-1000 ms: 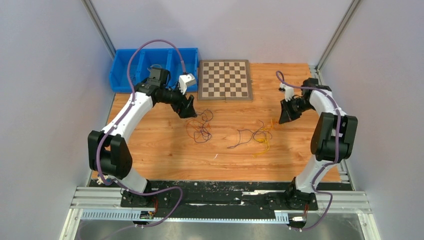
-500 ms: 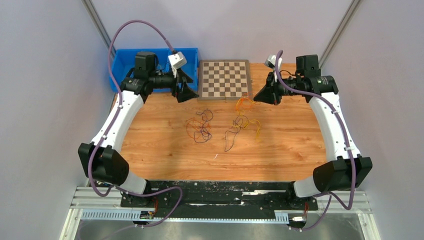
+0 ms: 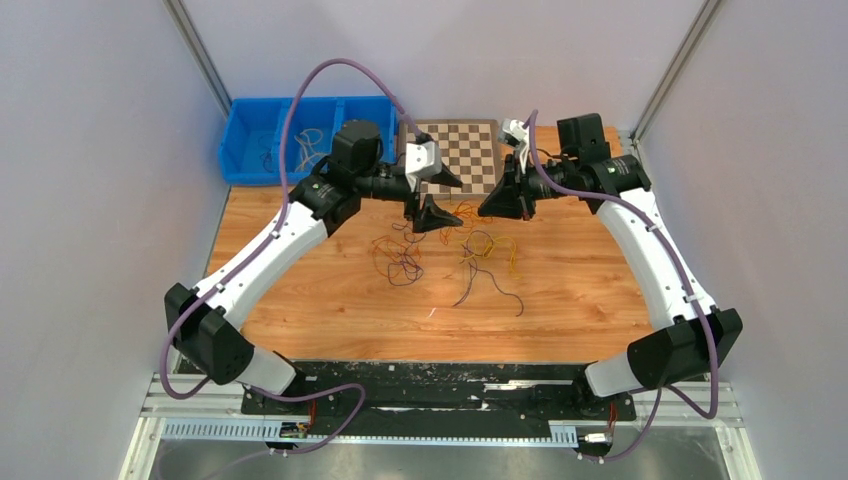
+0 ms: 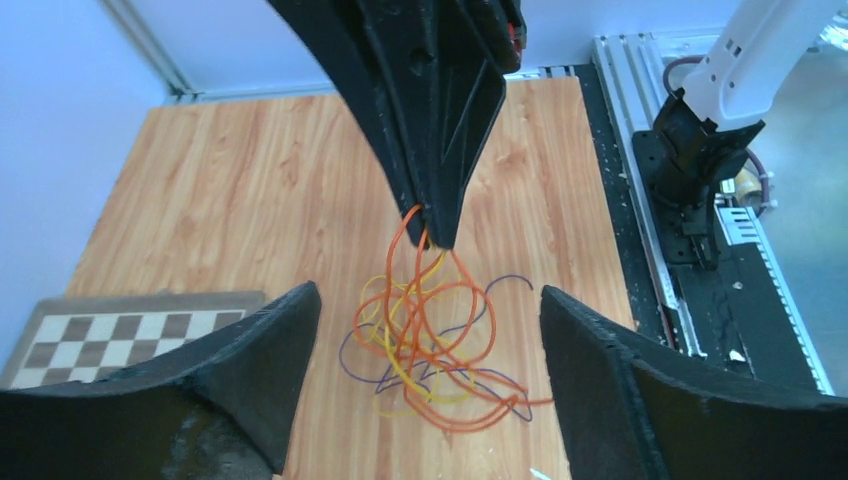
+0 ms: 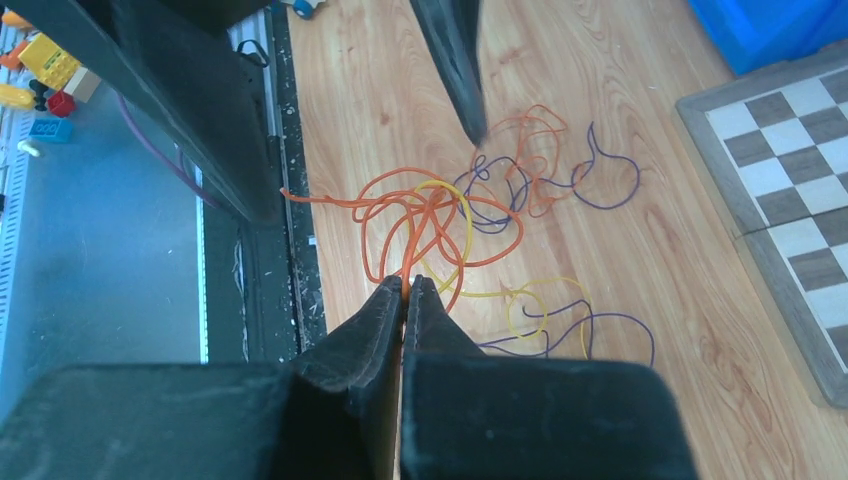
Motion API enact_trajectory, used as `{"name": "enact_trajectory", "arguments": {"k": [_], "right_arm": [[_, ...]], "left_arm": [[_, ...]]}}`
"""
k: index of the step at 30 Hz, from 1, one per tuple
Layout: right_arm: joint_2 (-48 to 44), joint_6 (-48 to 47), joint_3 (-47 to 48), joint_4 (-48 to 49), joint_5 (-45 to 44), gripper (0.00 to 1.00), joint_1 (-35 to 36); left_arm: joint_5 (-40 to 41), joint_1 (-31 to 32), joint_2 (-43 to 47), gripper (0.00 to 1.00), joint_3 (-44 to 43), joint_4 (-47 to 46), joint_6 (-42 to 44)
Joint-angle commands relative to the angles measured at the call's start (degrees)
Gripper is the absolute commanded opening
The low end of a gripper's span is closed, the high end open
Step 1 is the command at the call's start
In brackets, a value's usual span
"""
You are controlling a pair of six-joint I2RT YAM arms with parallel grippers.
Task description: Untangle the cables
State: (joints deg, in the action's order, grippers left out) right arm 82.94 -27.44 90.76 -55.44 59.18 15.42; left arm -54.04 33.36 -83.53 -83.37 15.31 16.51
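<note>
My right gripper (image 3: 483, 210) (image 5: 407, 286) is shut on orange strands of a tangle of cables (image 3: 482, 245) (image 5: 432, 222) (image 4: 440, 350). The orange, yellow and purple wires hang from its tips down to the wooden table, with purple tails trailing toward the front. My left gripper (image 3: 455, 203) (image 4: 428, 295) faces it from the left. It is open wide, with the hanging tangle and the right gripper's tips in line between its fingers and nothing touching them. A second, darker heap of cables (image 3: 400, 258) (image 5: 530, 170) lies loose on the table to the left.
A chessboard (image 3: 462, 150) (image 5: 790, 150) (image 4: 100, 330) lies at the back centre, just behind both grippers. A blue bin (image 3: 265, 140) with a few wires inside stands at the back left. Grey walls close in both sides.
Both arms swung toward the centre. The right gripper carried its tangle leftward, off the table's right side. The left gripper came from beside the bin to face it, and its jaws narrowed slightly.
</note>
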Motion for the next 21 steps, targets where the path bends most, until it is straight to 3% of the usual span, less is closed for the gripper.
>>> {"name": "enact_trajectory", "arguments": {"k": [1, 3, 5, 6, 7, 8, 9, 10, 11, 12, 13, 17, 21], "right_arm": [[-2.43, 0.8, 0.55, 3.19, 1.04, 0.0, 2.23], [-2.65, 1.04, 0.36, 3.57, 0.79, 0.0, 3.0], [-2.69, 1.1, 0.28, 3.84, 0.28, 0.0, 3.13], [-2.65, 1.18, 0.3, 3.89, -0.32, 0.0, 3.13], [-2.71, 1.13, 0.19, 3.85, -0.82, 0.0, 3.18], [-2.87, 1.05, -0.03, 3.97, -1.41, 0.0, 3.25], [-2.94, 1.04, -0.36, 4.08, -2.2, 0.02, 3.16], [-2.99, 1.03, -0.86, 4.23, -3.17, 0.14, 3.07], [-2.99, 1.05, -1.38, 4.47, -4.26, 0.32, 3.0], [-3.04, 1.63, -1.88, 4.82, -5.26, 0.63, 2.53], [-3.11, 3.38, -2.49, 6.25, -5.65, 0.77, 1.63], [-5.79, 8.67, -10.2, 18.86, -4.8, 0.93, 1.18], [-9.61, 17.33, -21.03, 41.97, -6.81, 1.0, 3.37]], "left_arm": [[2.27, 2.44, -2.27, 0.81, -0.99, 0.85, 5.44], [4.06, 3.5, -3.37, 0.76, -1.91, 3.05, 7.11], [4.95, 4.0, -4.64, 0.63, -3.22, 5.34, 7.81], [5.37, 4.06, -5.18, 0.45, -4.24, 6.82, 7.76], [5.95, 4.02, -5.34, 0.35, -4.89, 7.31, 7.66], [6.13, 3.76, -5.11, 0.15, -4.88, 7.22, 7.04], [5.7, 3.43, -4.7, 0.08, -3.66, 5.84, 4.45], [5.0, 2.03, -3.22, 0.01, -2.29, 0.77, 1.66], [2.87, 1.07, -2.38, 0.0, 0.81, -3.23, -5.49], [1.91, -1.16, -1.17, 0.0, 2.19, -11.13, -10.17], [0.16, -2.14, -0.88, 0.0, 4.04, -15.2, -19.94], [-4.02, -7.23, -3.11, 0.0, 5.5, -34.57, -45.65], [-3.34, -8.21, -5.17, 0.0, 4.99, -45.39, -58.64]]}}
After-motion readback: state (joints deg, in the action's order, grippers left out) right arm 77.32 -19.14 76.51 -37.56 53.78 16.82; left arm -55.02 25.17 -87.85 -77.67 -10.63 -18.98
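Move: The orange cable, bunched with a yellow strand, hangs from the shut right fingers, its top only some 2 cm below them. From the open left gripper, that top is about 5 cm to the right and 5 cm below, roughly level in reach. The left gripper is about 5 cm left of the right hand and 3 cm higher. The purple cable lies on the table, 4 cm ahead of the left hand, 6 cm right and 34 cm below; the second tangle lies 7 cm ahead, 12 cm left. The left hand sinks about 5 cm and edges 2 cm right while its nearly wide-open fingers shut on the orange-and-yellow bunch just under the right fingertips, then it turns back and draws the bunch up, forward and left some 8 cm, its fingertips tipping upward as the wrist rolls, a turn of nearly 30 degrees. The right hand keeps its hold with a slight drift back and left until the left fingers are nearly shut, then opens wide, lets go and begins to sink about 3 cm, easing forward clear of the cable. ##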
